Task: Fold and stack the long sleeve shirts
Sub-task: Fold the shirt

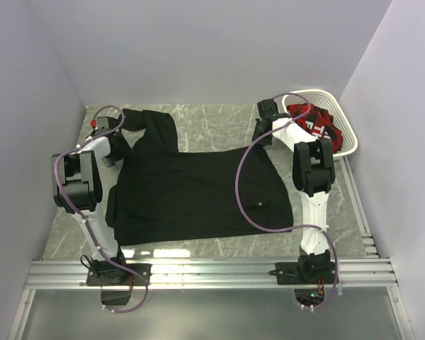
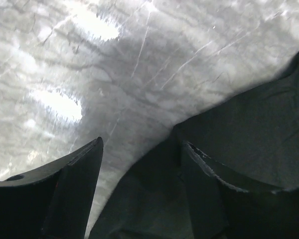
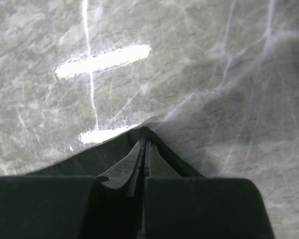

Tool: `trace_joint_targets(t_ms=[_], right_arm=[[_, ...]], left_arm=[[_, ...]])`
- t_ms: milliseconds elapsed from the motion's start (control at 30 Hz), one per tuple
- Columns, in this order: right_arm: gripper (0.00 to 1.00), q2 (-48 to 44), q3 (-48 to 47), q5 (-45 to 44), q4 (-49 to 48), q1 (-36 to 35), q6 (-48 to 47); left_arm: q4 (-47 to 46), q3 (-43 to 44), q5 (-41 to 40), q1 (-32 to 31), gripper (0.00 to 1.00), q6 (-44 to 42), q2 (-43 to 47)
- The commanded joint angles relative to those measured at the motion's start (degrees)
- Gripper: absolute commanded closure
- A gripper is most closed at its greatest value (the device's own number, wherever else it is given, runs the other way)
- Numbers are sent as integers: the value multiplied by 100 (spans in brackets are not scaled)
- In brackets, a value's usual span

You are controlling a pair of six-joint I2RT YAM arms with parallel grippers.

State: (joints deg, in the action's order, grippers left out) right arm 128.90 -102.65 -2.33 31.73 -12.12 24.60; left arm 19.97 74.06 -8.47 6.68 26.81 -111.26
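One black long sleeve shirt [image 1: 191, 191] lies spread flat on the marble table, one sleeve [image 1: 159, 124] reaching to the far left. At the shirt's far left shoulder is my left gripper [image 1: 120, 142]. The left wrist view shows that gripper [image 2: 142, 144] open, with the black fabric [image 2: 249, 129] lying under and between its fingers. At the shirt's far right corner, my right gripper [image 1: 261, 134] is down on the cloth. In the right wrist view this gripper [image 3: 144, 132] is shut, and the shirt's edge [image 3: 89, 154] rises to a peak at its fingertips.
A white basket [image 1: 345, 124] stands at the far right corner with a red and black garment [image 1: 315, 122] in it. Bare marble [image 1: 212, 120] shows beyond the shirt. Metal rails [image 1: 212, 273] run along the near edge, and walls close in the sides and back.
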Motion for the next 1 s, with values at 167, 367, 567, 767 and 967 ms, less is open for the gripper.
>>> trace_joint_targets(t_ms=[167,367,567,767,967], right_arm=[[100,-497,105,215,-413,43,-228],[100,-524,158,215,-466,69,-184],[100,-524,166,215,-501,104,-184],[100,-480,184,328,-518,175,-140],[100,-454,272,390,-579,315,-69]], left_arm=[[-389,134,741,79,40,-255,-35],[-239,196,794,62,50,-238,-264],[-168,249,715,44,66,-281,-413],[-274,302,750,35,100,-492,-423],[-379,258,794,35,100,-571,-204]])
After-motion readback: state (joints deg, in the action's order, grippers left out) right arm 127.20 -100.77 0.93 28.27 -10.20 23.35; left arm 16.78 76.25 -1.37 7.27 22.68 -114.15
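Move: For the left gripper, the far left edge of the shirt is only about 2 cm ahead and 1 cm to the right, roughly 1 cm below. The spread sleeve lies some 11 cm ahead and 12 cm right of that hand. From the right gripper, already shut on the far right corner, the same left edge is about 50 cm left and 4 cm back; the laundry basket stands roughly 21 cm right and 7 cm ahead. Ease the left gripper about 2 cm forward and 1 cm right over the shirt's edge, turning it slightly clockwise, and shut its part-open fingers to pinch the cloth there. Meanwhile keep the right gripper clamped on its corner, raise it about 1 cm, and shift it a little forward, then right. ##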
